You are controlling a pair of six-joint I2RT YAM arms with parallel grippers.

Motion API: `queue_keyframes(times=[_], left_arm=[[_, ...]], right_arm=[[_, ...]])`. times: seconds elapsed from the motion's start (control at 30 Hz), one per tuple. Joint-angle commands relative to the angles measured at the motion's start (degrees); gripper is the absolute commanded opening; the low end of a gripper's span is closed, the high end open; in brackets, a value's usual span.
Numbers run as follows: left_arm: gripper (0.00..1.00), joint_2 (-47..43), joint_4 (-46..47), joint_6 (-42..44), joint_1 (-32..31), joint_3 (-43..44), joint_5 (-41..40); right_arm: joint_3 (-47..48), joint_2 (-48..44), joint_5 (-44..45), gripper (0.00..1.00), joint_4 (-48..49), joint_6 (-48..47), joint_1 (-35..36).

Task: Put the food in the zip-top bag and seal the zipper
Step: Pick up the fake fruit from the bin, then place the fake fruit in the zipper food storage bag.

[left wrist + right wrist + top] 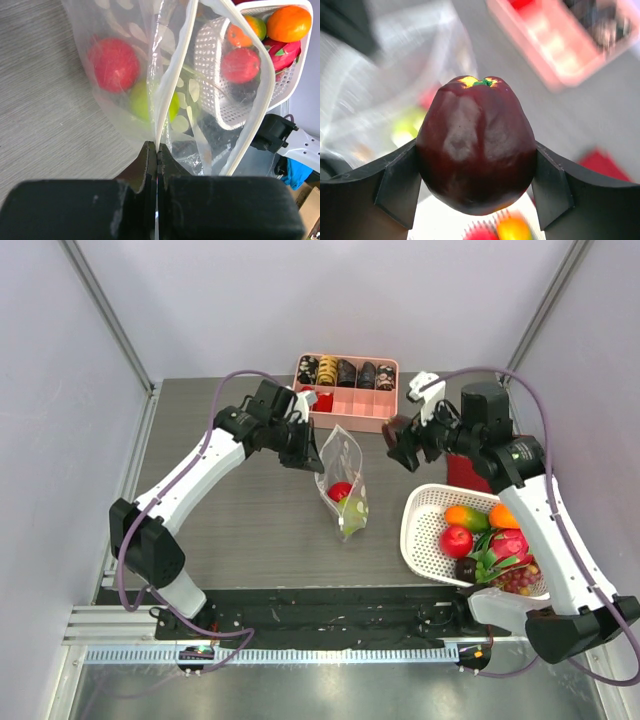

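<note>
The zip-top bag [341, 478] stands open at mid-table, with a red apple [340, 490] and a green pear [353, 507] inside. My left gripper [303, 447] is shut on the bag's upper edge. In the left wrist view its fingers [150, 160] pinch the whitish zipper [176, 85], and the red apple [114, 64] and the pear [145, 100] show through the plastic. My right gripper [398, 447] hangs right of the bag mouth. In its wrist view my right gripper [476, 180] is shut on a dark red apple [476, 145], with the bag [395, 100] blurred beyond.
A white perforated basket [420, 525] at the right front holds several more fruits. The pink compartment tray [345, 405] with rolled-up socks stands at the back, behind the bag. A red flat item [468, 473] lies under my right arm.
</note>
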Motion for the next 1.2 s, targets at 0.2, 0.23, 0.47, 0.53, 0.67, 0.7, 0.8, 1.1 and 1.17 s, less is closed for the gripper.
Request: queue_keyframes(times=[0.2,0.23,0.47,0.53,0.67,0.7,0.8,1.1,1.17], left_arm=[[0.00,0.18,-0.79,1.81,-0.31,5.35,1.68],[0.00,0.18,-0.97,2.16,-0.31,5.35,1.59],[0.00,-1.58,-1.32,3.04,-0.31,4.20,0.62],[0.00,-1.58,-1.41,3.13,-0.31,4.20,0.63],[0.00,-1.32,-1.32,3.31,-0.31,4.38,0.45],[0.00,-1.32,-1.49,3.39,-0.31,4.47,0.54],[0.00,-1.05,-1.67,3.57,-0.31,4.38,0.71],[0.00,-1.05,-0.53,3.48,-0.31,3.85,1.59],[0.00,-0.88,-0.35,3.48,-0.31,4.03,2.11]], right_arm=[[2.63,7.58,-6.39,0.44,20.93,13.79,16.66],[1.93,8.03,-5.08,0.47,20.93,12.91,16.93],[-5.37,9.18,2.22,0.58,22.86,7.28,17.02],[-5.64,8.91,3.54,0.90,22.25,6.92,17.11],[-2.75,6.55,2.23,1.00,17.96,7.63,17.02],[-1.78,6.02,1.71,1.00,16.73,7.80,17.11],[0.95,3.47,3.54,1.00,11.19,7.19,16.67],[-12.21,-4.97,5.22,1.00,-11.22,-10.02,-1.57],[-17.84,-5.50,6.62,1.00,-13.25,-14.06,-4.32]])
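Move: My right hand already grips the dark fruit. The open mouth of the bag is about 12 cm to its left, level fore and aft and some 8 cm lower. Down in the bag, the red fruit is some 12 cm left, 2 cm ahead and 23 cm below, and the green pear 9 cm left, 3 cm back and 25 cm below. From my left hand, which still pinches the bag's lip, the mouth is about 5 cm right, 2 cm ahead and nearly level. I swing my right hand about 13 cm left to the bag's mouth, first arching up, then sinking roughly 11 cm from the top of that arc while turning some 15 degrees counter-clockwise. There I spread my fingers to let the dark fruit go, lift a little, and sweep back right towards the bin, sinking again at the end. My left hand keeps pinching the lip, raised by about a centimetre. ##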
